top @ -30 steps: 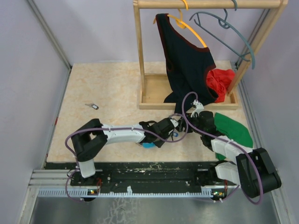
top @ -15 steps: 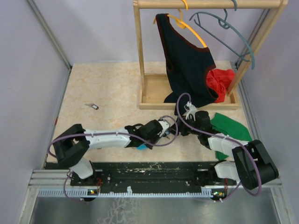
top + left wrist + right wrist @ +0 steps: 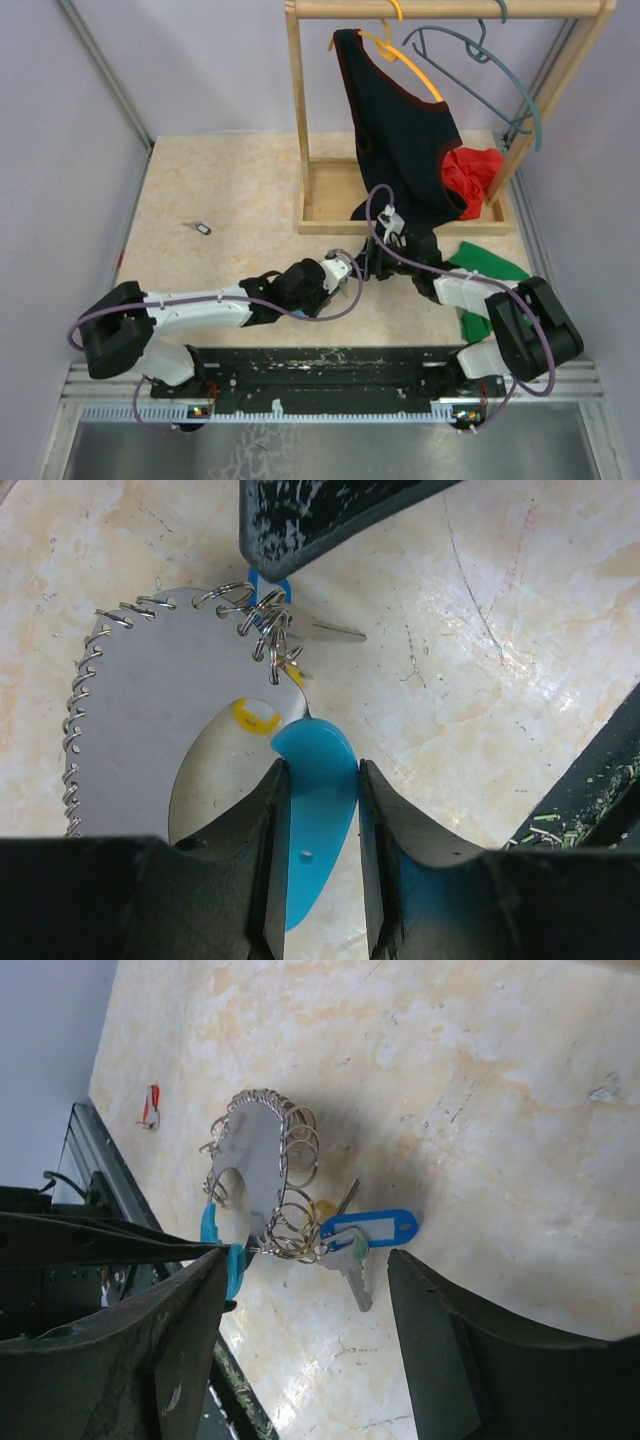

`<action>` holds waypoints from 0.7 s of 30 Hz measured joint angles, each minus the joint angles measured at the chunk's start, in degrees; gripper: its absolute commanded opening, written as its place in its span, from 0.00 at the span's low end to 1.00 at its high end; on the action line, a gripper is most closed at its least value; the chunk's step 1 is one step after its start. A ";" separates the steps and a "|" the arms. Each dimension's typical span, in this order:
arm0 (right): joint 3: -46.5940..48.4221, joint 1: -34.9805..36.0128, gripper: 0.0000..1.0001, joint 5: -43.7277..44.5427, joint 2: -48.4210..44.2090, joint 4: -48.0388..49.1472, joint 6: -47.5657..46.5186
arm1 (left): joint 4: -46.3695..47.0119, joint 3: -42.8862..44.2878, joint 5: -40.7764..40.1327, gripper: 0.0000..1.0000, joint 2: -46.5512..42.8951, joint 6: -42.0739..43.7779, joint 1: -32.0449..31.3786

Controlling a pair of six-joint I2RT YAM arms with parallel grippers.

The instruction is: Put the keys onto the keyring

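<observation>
The keyring [image 3: 150,720] is a grey oval piece edged with wire coils and a light-blue curved section [image 3: 318,800]. My left gripper [image 3: 321,767] is shut on that blue section, holding the ring low over the table. A silver key [image 3: 352,1265] with a blue tag [image 3: 372,1228] hangs from the coils [image 3: 290,1230], next to a yellow tag [image 3: 255,716]. My right gripper [image 3: 310,1260] is open, its fingers straddling that key without touching it. In the top view both grippers meet near the table's middle [image 3: 362,262]. A loose small key [image 3: 198,228] lies far left.
A wooden rack [image 3: 300,120] stands at the back right with a black garment [image 3: 400,140] on an orange hanger and a grey-blue hanger [image 3: 500,80]. Red cloth [image 3: 475,170] lies in its base. Green cloth [image 3: 480,265] sits under my right arm.
My left arm has stretched out flatter, its elbow dropping left. The right gripper has moved left, close to the left gripper. The left jaws have narrowed slightly on the blue section.
</observation>
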 measured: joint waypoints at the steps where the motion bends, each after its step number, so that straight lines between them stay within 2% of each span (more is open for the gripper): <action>1: 0.33 0.31 0.66 -0.35 0.96 0.22 0.28 | 0.31 -0.46 0.11 0.19 -0.46 0.20 0.00; 8: 4.48 3.06 0.63 -3.06 8.37 2.93 3.34 | 3.26 -2.60 1.29 0.19 -2.51 1.68 0.00; 15: 7.13 5.42 0.53 -6.03 13.16 6.38 6.12 | 5.79 -5.11 2.36 0.19 -4.00 3.13 0.00; 17: 7.50 6.12 0.47 -6.62 14.34 7.15 6.58 | 6.16 -5.68 2.47 0.19 -4.44 3.39 0.00; 21: 7.50 6.91 0.26 -7.30 15.04 7.39 7.23 | 7.08 -6.82 2.75 0.21 -5.66 3.96 0.00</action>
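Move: The ring cluster at the near right end of the keyring's grey plate is about 6 cm left of the right hand, 1 cm back and 2 cm lower. The keys and blue tag seem to hang at it, roughly 4 cm left of that hand, 3 back and 5 below. The plate's middle is some 10 cm left, 1 back, 2 down. From the left hand, already gripping the blue handle, the cluster is about 4 cm ahead and 3 right, at its height. Leftward, nearly level, the right hand slides about 6 cm to the keyring's ring cluster, easing back a centimetre late on while its wrist turns some 15 degrees, mostly counter-clockwise. Its fingers part-close around the rings and plate end, still well apart; a grip can't be confirmed. The left hand keeps the blue handle pinched almost in place, tilting slightly. ##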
